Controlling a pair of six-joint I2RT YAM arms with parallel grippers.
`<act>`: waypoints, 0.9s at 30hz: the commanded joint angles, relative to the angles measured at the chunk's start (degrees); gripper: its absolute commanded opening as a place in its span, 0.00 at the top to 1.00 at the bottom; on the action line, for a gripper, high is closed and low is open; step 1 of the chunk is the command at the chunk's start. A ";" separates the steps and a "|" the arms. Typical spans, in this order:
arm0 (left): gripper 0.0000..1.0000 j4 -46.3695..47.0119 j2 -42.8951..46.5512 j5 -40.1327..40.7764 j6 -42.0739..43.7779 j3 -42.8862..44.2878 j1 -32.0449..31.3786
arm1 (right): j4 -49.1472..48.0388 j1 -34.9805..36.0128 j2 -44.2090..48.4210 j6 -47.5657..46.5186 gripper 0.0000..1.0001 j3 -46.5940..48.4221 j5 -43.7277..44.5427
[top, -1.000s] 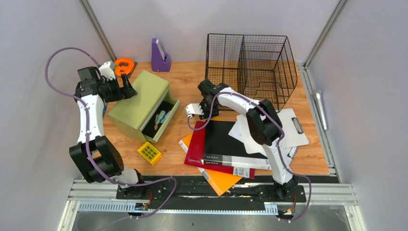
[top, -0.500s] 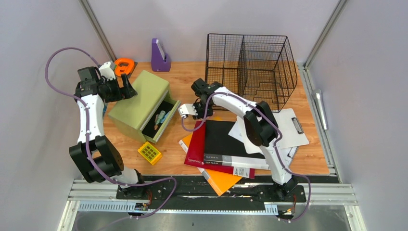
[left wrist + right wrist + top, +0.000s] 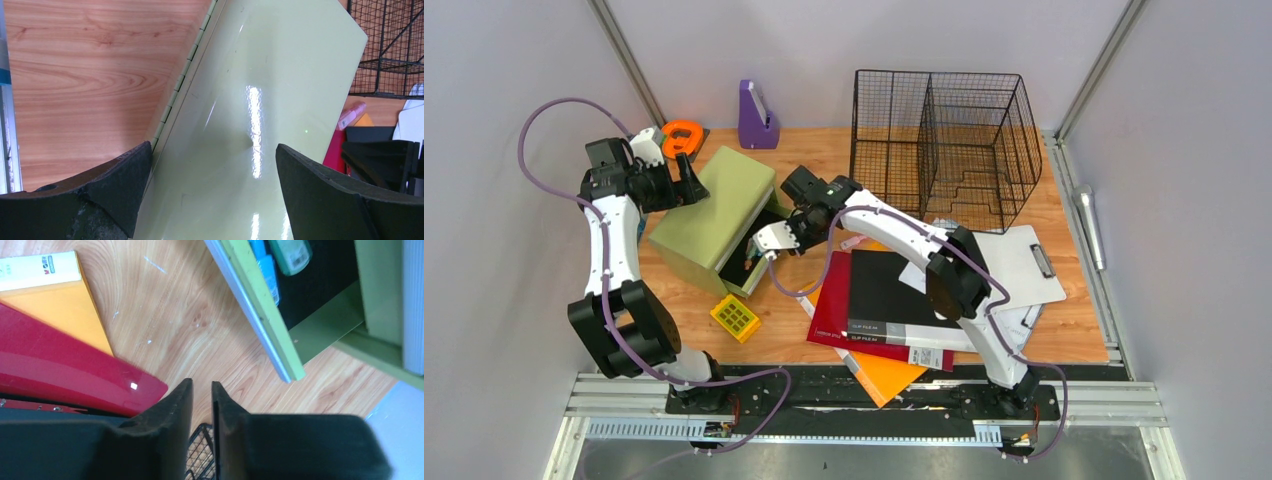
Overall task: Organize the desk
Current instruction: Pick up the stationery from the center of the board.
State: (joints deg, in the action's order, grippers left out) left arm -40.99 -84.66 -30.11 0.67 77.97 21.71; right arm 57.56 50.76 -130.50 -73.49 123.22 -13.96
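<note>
The desk [image 3: 816, 158] holds a green drawer box [image 3: 709, 210] with its drawer [image 3: 762, 243] pulled out and pens [image 3: 280, 255] inside. My left gripper [image 3: 689, 185] is open and straddles the box's glossy top [image 3: 260, 100], with one finger [image 3: 120, 175] at the hinged edge. My right gripper [image 3: 776, 240] hangs just in front of the drawer's front panel [image 3: 260, 310]. Its jaws are almost shut [image 3: 202, 385], leaving a thin slit with nothing in it. Right of it lies a stack of red [image 3: 829, 300], black [image 3: 894, 295] and orange [image 3: 884, 375] folders.
A black wire basket [image 3: 949, 135] stands at the back right, with a clipboard [image 3: 1024, 260] and loose papers in front of it. A yellow tray [image 3: 735, 317] lies near the drawer. A purple holder [image 3: 757, 118] and an orange tape dispenser [image 3: 682, 137] sit at the back left.
My right arm has swung left from above the folders to the drawer's front, and its jaws have narrowed. The left arm has not moved.
</note>
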 commanded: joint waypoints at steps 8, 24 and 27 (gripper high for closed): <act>0.00 -2.57 -0.60 -2.42 -1.37 1.09 -0.80 | 0.30 -6.65 3.24 -3.04 0.60 -7.76 1.44; 0.00 -2.21 -0.93 -1.48 -1.42 0.25 -0.82 | 0.34 -9.90 -2.14 -6.10 0.61 -9.38 1.51; 0.00 -2.25 -0.94 -1.34 -1.30 0.17 -0.80 | 0.30 -9.98 -2.23 -6.27 0.61 -9.93 1.75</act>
State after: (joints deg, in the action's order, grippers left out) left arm -40.93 -84.79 -30.09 0.47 78.02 21.71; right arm 57.87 41.04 -132.00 -77.65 114.13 -11.92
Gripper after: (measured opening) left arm 0.997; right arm 0.386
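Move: The pink stationery lies about 11 cm to the right of the empty right hand, some 4 cm farther out and 9 cm below it. The green cabinet's open drawer is roughly 7 cm to that hand's left, about level fore and aft. The red folder's middle is about 16 cm right and 13 cm back, the black folder's about 22 cm right and 10 cm back. From the left hand, the pink stationery is some 28 cm right, 10 cm back and far below. Rightwards, with a lesser reach forward and down, the right hand swings away from the open drawer back to the pink stationery, about 9 cm across and 6 cm down. Most of it is quick; it nearly halts, then sinks slowly straight down. The nearly shut fingers part to a modest gap and tip about 10 degrees towards pointing straight down, ending close over the stationery without gripping it. ##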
